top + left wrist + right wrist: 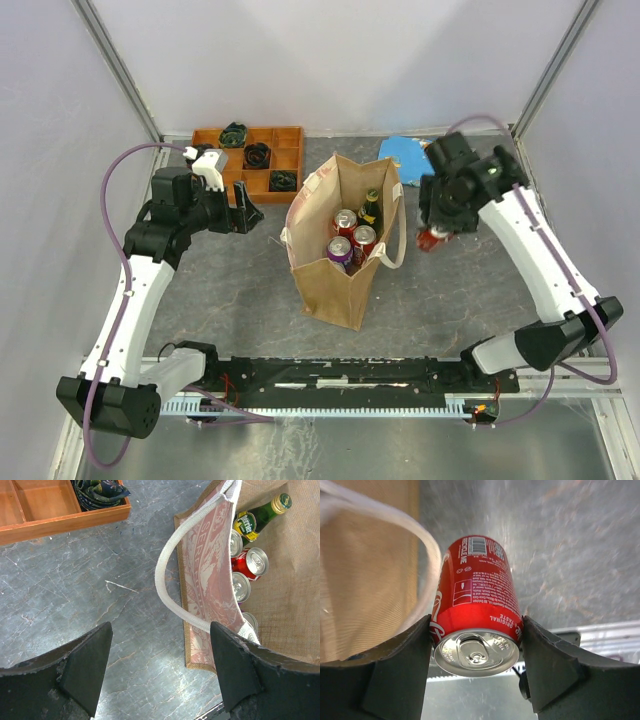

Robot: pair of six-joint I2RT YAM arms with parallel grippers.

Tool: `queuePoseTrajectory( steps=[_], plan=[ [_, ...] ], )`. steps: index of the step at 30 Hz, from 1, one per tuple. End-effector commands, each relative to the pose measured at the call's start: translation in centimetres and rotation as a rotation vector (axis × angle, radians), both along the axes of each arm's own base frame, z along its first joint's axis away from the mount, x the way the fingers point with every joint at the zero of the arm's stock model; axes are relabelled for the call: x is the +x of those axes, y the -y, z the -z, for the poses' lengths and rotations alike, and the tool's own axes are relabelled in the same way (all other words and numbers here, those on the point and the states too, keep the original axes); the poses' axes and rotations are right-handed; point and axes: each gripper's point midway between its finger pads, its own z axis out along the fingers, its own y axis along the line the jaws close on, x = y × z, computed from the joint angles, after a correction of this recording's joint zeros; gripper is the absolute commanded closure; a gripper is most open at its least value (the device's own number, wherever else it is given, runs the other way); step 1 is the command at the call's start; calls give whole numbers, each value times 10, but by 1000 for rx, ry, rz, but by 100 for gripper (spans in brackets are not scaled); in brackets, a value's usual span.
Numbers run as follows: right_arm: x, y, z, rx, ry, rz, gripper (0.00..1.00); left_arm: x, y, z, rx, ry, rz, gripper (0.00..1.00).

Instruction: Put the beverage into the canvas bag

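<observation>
The tan canvas bag [335,275] with white loop handles stands open at the table's middle, with several cans and a green bottle [371,209] inside. It also shows in the left wrist view [210,575] and the right wrist view [365,575]. My right gripper [436,238] is shut on a red cola can [476,605], held above the table just right of the bag, next to its white handle [427,545]. The can shows red under the gripper in the top view [432,240]. My left gripper [248,214] is open and empty, left of the bag [160,655].
An orange compartment tray [290,150] with dark bundled items sits at the back left; its corner shows in the left wrist view [60,522]. A blue flat object [405,152] lies at the back right. Metal frame posts flank the table.
</observation>
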Motion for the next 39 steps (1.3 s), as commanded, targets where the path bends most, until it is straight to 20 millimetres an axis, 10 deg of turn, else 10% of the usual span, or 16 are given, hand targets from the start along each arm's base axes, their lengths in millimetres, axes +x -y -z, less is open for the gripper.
queuePoseTrajectory(
  steps=[1, 8, 15, 25, 39],
  plan=[
    [17, 16, -77, -43, 164, -22, 100, 3, 2, -23, 7, 94, 35, 15],
    [39, -14, -153, 117, 351, -103, 100, 2, 2, -24, 2, 98, 36, 15],
    [50, -78, -179, 328, 410, -227, 100, -1, 3, -24, -2, 99, 41, 15],
    [23, -165, -109, 199, 231, -451, 100, -5, 2, -24, -3, 97, 38, 15],
    [-50, -205, -6, 76, -37, -576, 100, -10, 1, -21, 8, 96, 46, 15]
  ],
)
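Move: The right gripper holds the last red can in the air. The canvas bag's middle is about 18 cm to its left, 3 cm ahead and 9 cm lower. The near handle loop stands in the way, some 7 cm left and 2 cm ahead. Inside, the visible purple can is about 19 cm left, 3 cm ahead and 15 cm below, and the green bottle 13 cm left and 9 cm ahead. From the left gripper the bag lies about 20 cm right, 1 cm back. Lift the right gripper another 15 cm or so, easing a little forward, with the red can kept pinched. Then swing it about 19 cm left over the bag's handle, turning the hand some 30 degrees counter-clockwise, and bring it down and back about as far as it rose, into the near part of the bag's mouth. ##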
